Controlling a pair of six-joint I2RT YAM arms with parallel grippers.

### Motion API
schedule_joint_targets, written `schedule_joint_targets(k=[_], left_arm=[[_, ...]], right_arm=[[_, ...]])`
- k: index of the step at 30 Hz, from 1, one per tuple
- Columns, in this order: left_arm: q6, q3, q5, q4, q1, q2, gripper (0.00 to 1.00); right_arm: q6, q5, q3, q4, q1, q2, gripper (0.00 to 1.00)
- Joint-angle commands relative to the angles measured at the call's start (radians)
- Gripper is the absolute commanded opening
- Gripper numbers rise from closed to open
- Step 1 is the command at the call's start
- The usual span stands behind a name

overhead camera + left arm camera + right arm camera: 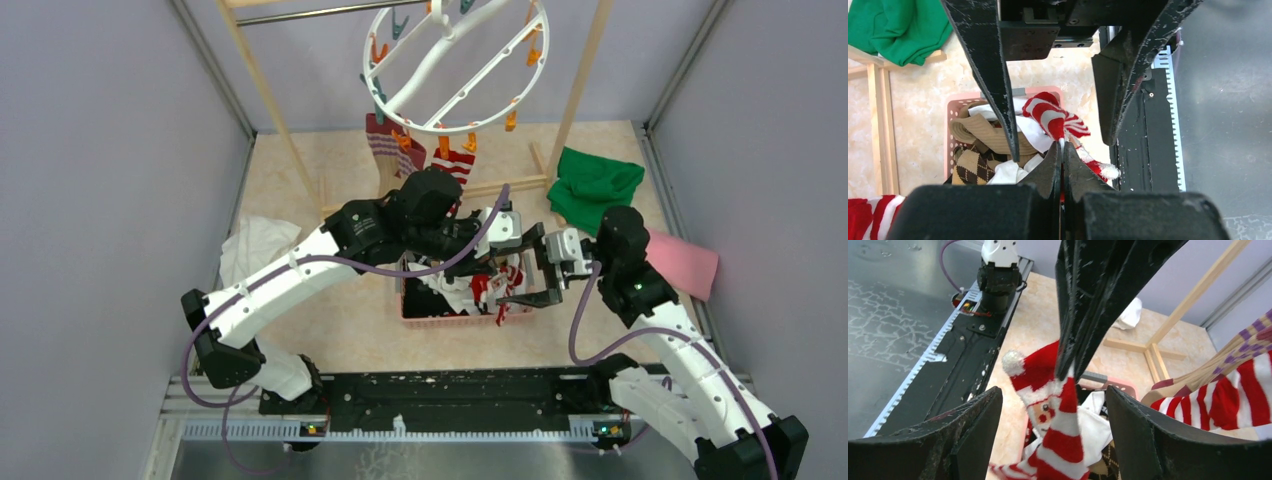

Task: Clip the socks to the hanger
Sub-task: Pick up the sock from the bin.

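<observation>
The round white hanger (455, 65) with orange and teal pegs hangs from the rack. A tan and maroon striped sock (383, 148) and a red-and-white sock (453, 165) are pegged to it. My left gripper (1062, 145) is shut on the top of a red-and-white striped Santa sock (1063, 425), which dangles above the pink basket (455, 320). My right gripper (1053, 392) is open, with a finger on each side of that sock and neither touching it. More socks lie in the basket: a tan one (983, 132), a brown argyle one (970, 167) and white ones.
A green cloth (595, 185) and a pink cloth (685, 262) lie at the right, a white cloth (255, 245) at the left. The wooden rack frame (585, 75) stands at the back. The black base rail (440, 400) runs along the near edge.
</observation>
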Motion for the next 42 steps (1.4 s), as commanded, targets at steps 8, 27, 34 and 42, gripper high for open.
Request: schedule_joint_targets(k=[8,27,34,42], left_arm=[[0.028,0.053,0.076,0.044,0.005,0.012,0.00],[-0.162,-0.353,-0.226,0.687,0.005,-0.290,0.52],[-0.265,-0.712,-0.330,1.026,0.011,-0.594,0.99],[-0.268,-0.961,-0.298,1.210,0.012,-0.679,0.99]], right_arm=[[0.181,0.088,-0.032,0.238,0.015,0.012,0.57],[0.285,0.183,-0.044,0.266,0.011,-0.003,0.00],[0.708,0.319,-0.147,0.625,-0.051,-0.020,0.00],[0.975,0.432,-0.213,0.867,-0.081,-0.010,0.00]])
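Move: The left gripper already pinches the red-and-white sock; the right gripper's open jaws straddle that spot, about 2 cm back of the left fingertips and 1 cm below. From the right hand, the sock's pinched part is some 2 cm ahead and level sideways. The bin's middle lies roughly 5 cm ahead, 4 cm left and 22 cm below; the hanging striped sock is about 15 cm ahead and 10 cm left, near hand height. Hold the sock nearly still in the left gripper while you ease the right one forward about 2 cm and shut it on the sock beside the left fingertips. Only then open the left gripper wide and draw it left and up, tipping its fingers up some 45 degrees. Carry the sock forward with the right, its wrist rolling and its fingers swinging clockwise. ##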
